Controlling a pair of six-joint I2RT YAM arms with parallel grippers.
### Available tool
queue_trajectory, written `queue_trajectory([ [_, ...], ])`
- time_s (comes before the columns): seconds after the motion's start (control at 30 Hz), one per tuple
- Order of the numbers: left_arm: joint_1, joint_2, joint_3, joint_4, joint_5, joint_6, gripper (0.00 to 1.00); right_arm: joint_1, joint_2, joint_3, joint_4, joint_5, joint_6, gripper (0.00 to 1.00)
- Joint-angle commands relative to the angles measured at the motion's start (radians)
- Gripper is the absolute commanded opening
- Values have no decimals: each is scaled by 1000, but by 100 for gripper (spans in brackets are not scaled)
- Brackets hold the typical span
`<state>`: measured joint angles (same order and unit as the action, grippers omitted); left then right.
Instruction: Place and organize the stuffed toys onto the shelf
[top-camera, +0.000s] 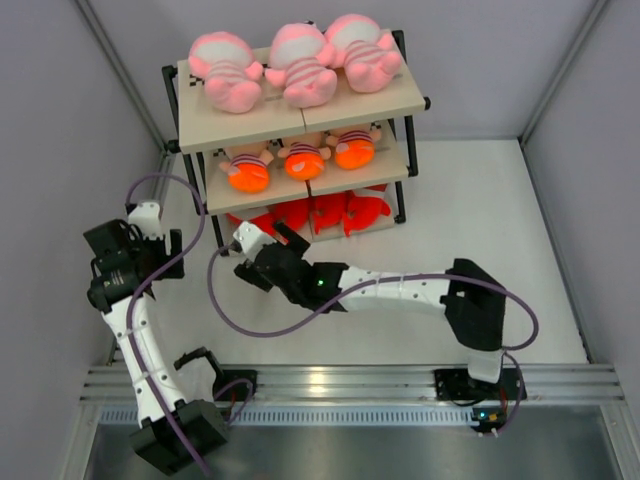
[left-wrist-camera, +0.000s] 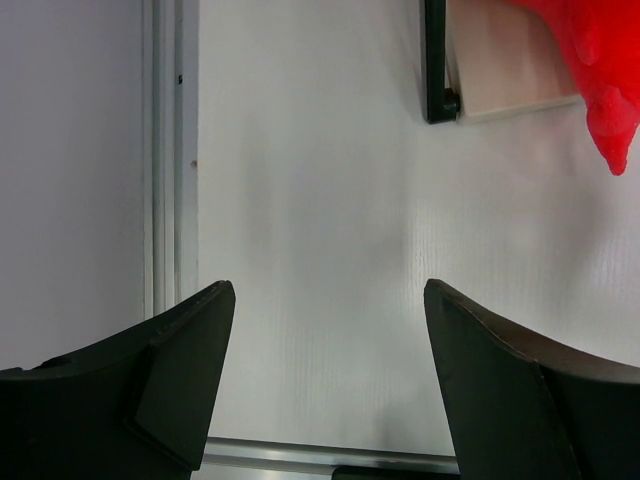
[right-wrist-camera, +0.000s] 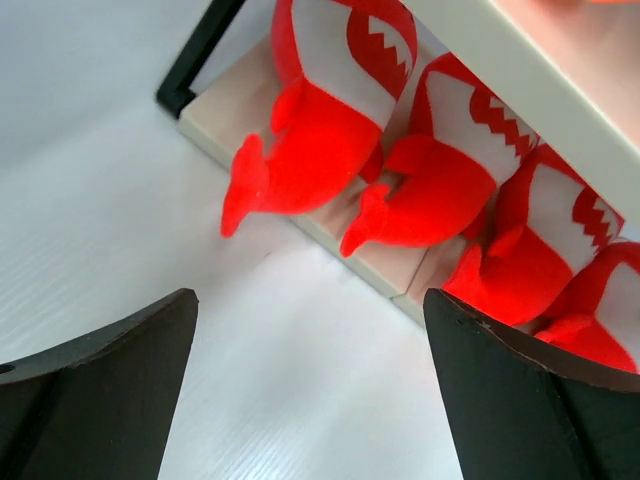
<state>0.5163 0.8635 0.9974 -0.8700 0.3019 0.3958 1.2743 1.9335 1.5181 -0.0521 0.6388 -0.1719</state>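
Note:
The shelf stands at the back of the table. Three pale-pink striped dolls lie on its top board. Three orange-faced striped dolls sit on the middle board. Several red sharks line the bottom board and show close in the right wrist view, tails towards me. My right gripper is open and empty, just in front of the bottom board's left end. My left gripper is open and empty, left of the shelf over bare table. One red shark tail shows in the left wrist view.
The shelf's black front-left leg and bottom board are close to both grippers. Grey walls enclose the table on three sides. A metal rail runs along the near edge by the arm bases. Purple cables loop off both arms.

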Motion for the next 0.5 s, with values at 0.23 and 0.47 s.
queue_trajectory([
  [0.23, -2, -34, -37, -21, -3, 57, 83, -84, -441, -373, -194, -290, 334, 95],
  [0.47, -2, -60, -103, -20, -72, 130, 84, -355, -666, -600, -421, -330, 537, 95],
])
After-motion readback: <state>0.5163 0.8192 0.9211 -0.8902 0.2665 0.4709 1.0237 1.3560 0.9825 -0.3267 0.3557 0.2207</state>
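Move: The leftmost red shark toy, already loose on the bottom shelf, lies about 8 cm ahead of my open right hand, 3 cm to its left and 10 cm below. At that same depth and height, the second shark is some 5 cm to my right hand's right and the rightmost one about 22 cm to its right. From my left hand, the leftmost shark is roughly 11 cm ahead, 19 cm right and 13 cm lower. I sweep my empty right hand quickly some 19 cm to the right along the front of the bottom shelf, from the leftmost shark to near the rightmost. I first draw back about 4 cm and later ease forward and sink a little, tipping the wrist down some 25 degrees with the fingers still wide open. My open left hand sinks and draws back slightly. ##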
